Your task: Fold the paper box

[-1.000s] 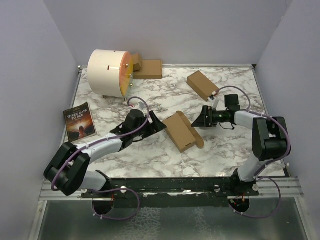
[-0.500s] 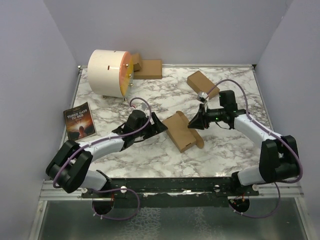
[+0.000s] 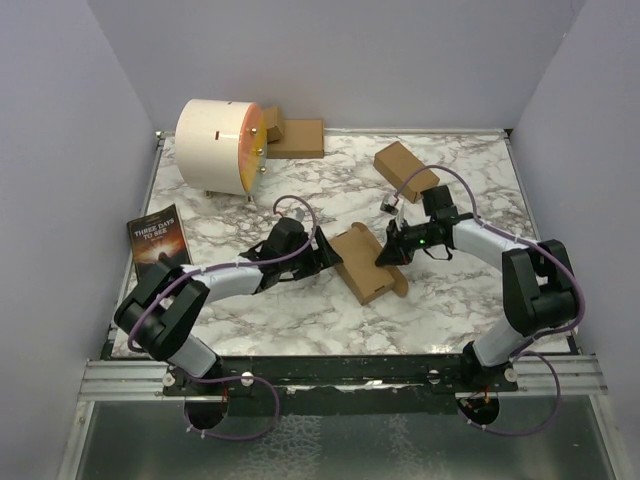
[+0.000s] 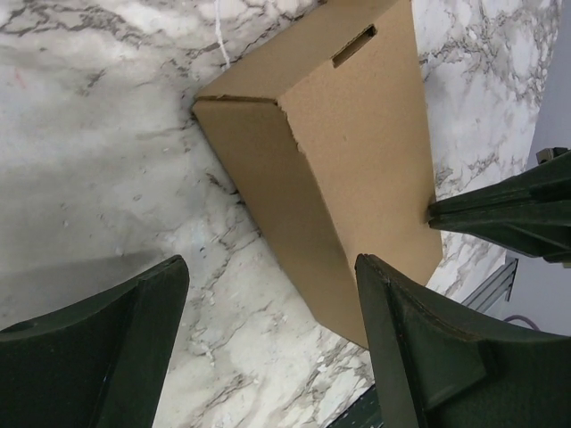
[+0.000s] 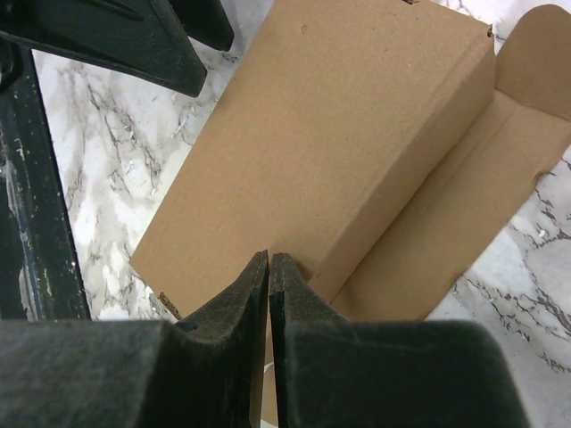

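The paper box (image 3: 365, 262) is a small brown oblong carton lying mid-table, with a long side flap (image 3: 400, 285) open along its right side. In the left wrist view the box (image 4: 357, 134) shows a slot near its far end. My left gripper (image 3: 325, 255) is open at the box's left side, and the box's near corner reaches between its fingers (image 4: 270, 267). My right gripper (image 3: 381, 258) is shut with nothing between its fingers. Its tips (image 5: 268, 259) rest against the top edge of the box (image 5: 330, 134) from the right.
A twin brown carton (image 3: 405, 170) lies at the back right. A white cylinder (image 3: 218, 145) with a yellow-orange face stands back left, small cardboard pieces (image 3: 295, 138) beside it. A dark book (image 3: 159, 241) lies at the left edge. Purple walls enclose the marble table (image 3: 300, 310).
My right gripper has shut and swung left until its tips meet the box. My left gripper has slid right, closer to the box's left side, still open.
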Tool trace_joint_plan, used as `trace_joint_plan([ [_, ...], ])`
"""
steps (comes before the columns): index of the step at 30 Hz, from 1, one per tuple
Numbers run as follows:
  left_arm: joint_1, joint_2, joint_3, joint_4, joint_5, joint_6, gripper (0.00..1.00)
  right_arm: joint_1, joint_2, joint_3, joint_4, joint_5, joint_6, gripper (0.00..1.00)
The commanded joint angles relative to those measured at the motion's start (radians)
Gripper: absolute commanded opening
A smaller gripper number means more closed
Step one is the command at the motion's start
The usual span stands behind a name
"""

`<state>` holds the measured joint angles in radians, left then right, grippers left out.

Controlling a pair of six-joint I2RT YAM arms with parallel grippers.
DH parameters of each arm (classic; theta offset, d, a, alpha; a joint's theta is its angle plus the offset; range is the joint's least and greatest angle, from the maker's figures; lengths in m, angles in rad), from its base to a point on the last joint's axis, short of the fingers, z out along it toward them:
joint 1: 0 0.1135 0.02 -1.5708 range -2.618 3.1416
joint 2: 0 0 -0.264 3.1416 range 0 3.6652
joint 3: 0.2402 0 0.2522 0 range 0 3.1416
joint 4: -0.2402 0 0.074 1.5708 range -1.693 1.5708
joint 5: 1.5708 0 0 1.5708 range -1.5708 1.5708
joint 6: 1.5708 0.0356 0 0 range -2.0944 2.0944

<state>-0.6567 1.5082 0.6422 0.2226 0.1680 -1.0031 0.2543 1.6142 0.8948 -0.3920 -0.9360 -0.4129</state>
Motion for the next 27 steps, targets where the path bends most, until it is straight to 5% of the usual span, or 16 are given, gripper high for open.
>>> trace_joint_plan([
  [1,-0.005,0.054,0.070,0.039,0.033,0.033,0.78,0.006,0.027,0.012,-0.026,0.116,-0.013,0.06],
  [15,-0.005,0.255,0.278,-0.146,0.015,0.164,0.75,0.005,-0.005,0.021,-0.119,-0.048,-0.119,0.10],
  [27,0.000,0.219,0.311,-0.205,-0.079,0.227,0.80,-0.064,-0.179,0.028,-0.214,-0.248,-0.265,0.29],
])
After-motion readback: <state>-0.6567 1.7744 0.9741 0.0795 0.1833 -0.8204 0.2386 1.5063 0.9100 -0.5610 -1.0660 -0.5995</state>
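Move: The paper box's middle lies about 7 cm to the left hand's right, 2 cm back and 3 cm lower, its long left side just beside the hand's open fingers. From the right hand, whose shut tips are already on its lid near the right edge, the middle is some 3 cm left, level ahead and 3 cm below. Two round tabs stick out low, the far tab about 7 cm ahead and 4 cm left of the right hand, the near tab 4 cm back and 4 cm right. The left hand, fingers kept wide open, goes about 5 cm forward and nearly 4 cm right, from beside the box's left edge onto its far half, sinking about 1 cm and rolling slightly until its right-hand finger rests on the lid. The right hand at first stays with its shut tips on the lid near the right edge, then lifts off by about 4 cm while drawing back some 2.5 cm and parting its fingers a little. ##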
